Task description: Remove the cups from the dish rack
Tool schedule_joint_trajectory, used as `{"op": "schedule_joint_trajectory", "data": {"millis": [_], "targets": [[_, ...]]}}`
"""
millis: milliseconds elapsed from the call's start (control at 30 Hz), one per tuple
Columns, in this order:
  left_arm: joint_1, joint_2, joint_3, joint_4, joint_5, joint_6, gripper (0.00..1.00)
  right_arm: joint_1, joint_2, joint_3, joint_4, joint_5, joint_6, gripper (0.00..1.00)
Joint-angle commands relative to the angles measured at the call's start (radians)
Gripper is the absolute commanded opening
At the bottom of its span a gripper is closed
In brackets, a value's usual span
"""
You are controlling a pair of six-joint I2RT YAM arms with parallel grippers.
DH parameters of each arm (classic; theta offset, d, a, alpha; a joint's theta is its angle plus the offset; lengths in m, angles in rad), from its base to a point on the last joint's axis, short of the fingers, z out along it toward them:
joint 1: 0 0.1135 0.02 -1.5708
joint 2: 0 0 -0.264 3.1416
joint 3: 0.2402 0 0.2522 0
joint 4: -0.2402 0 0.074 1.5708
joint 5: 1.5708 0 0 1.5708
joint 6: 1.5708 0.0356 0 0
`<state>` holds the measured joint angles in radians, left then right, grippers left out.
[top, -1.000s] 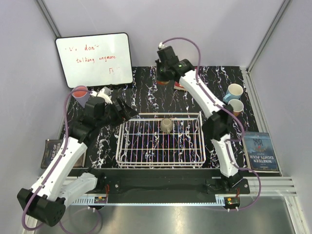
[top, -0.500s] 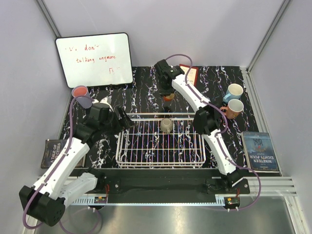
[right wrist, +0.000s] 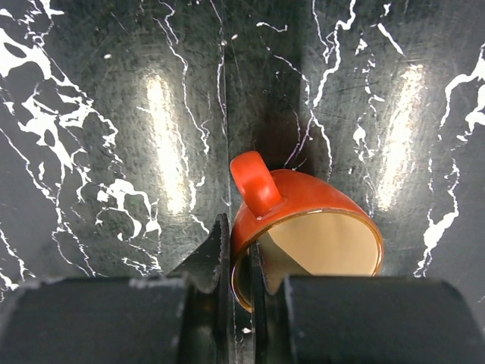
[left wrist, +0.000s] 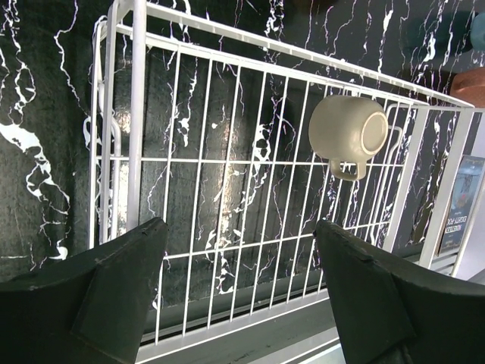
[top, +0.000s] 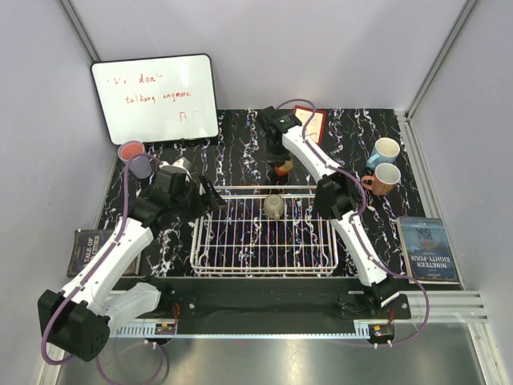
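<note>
The white wire dish rack (top: 210, 241) holds one grey-olive mug (top: 274, 206) standing upside down near the far rim; it also shows in the left wrist view (left wrist: 347, 129). My right gripper (top: 281, 163) is shut on the rim wall of the orange-red mug (right wrist: 311, 216), just behind the rack's far edge, above the dark tabletop. My left gripper (left wrist: 239, 231) is open and empty over the rack's left end (left wrist: 121, 114). Light blue (top: 385, 149) and salmon-pink (top: 386, 178) mugs stand at the right. A lavender (top: 141, 166) tumbler with a pink inside stands at the left.
A whiteboard (top: 156, 98) with red writing leans at the back left. A red book (top: 311, 124) lies at the back centre, a dark book (top: 86, 250) at the left edge and a blue book (top: 430, 249) at the right edge.
My right gripper has carried the orange-red mug from the back of the table nearer, toward the rack's far edge. My left gripper has shifted a little toward the rack.
</note>
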<state>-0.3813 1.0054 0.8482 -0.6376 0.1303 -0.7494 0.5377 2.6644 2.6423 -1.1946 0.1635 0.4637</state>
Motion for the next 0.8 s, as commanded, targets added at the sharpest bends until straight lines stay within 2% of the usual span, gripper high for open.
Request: {"op": "schedule_joint_trajectory", "data": {"millis": [0,100,167,333,600,700,733,767], "targets": [[0.004,0.009,-0.026,-0.007,-0.021,0.018,0.86,0.002,0.020,0.039,-0.039,0.037,-0.013,0.00],[0.004,0.007,-0.034,-0.001,-0.018,0.013,0.86,0.002,0.020,0.025,-0.039,0.042,-0.013,0.03],[0.004,0.006,-0.038,0.003,-0.014,0.012,0.86,0.004,0.006,0.024,-0.037,0.048,-0.014,0.16],[0.004,-0.001,-0.044,0.013,-0.012,0.005,0.86,0.005,-0.038,0.019,-0.023,0.068,-0.017,0.34],[0.004,-0.001,-0.046,0.035,-0.001,0.004,0.86,0.005,-0.141,0.034,-0.011,0.068,-0.010,0.47],[0.004,-0.002,-0.040,0.045,0.009,0.022,0.88,0.011,-0.210,0.042,-0.002,0.079,-0.003,0.54],[0.001,-0.002,-0.038,0.049,0.012,0.028,0.88,0.013,-0.260,0.045,0.001,0.086,-0.003,0.62],[-0.004,-0.001,-0.032,0.052,0.012,0.036,0.89,0.016,-0.285,0.047,0.003,0.091,-0.003,0.65]]}}
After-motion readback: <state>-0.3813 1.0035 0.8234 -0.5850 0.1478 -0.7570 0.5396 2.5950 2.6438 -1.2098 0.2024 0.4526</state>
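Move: The red cup is still in the right fingers, pinched by its left wall, with its middle about 3 cm right of the hand point, 1 cm farther out and roughly level. From that hand the red book lies some 15 cm ahead and 9 cm right, a little lower; the grey mug in the rack sits about 12 cm back, neither left nor right. From the left hand the cup is about 24 cm ahead, 15 cm right and 13 cm lower. The right fingers let go of the red cup's left wall, spreading from nearly shut to a bit over half open while the hand stays low, with barely any sideways creep. Only then does the hand lift off, going up about 4 cm and still opening, fingers pointing mostly down. ##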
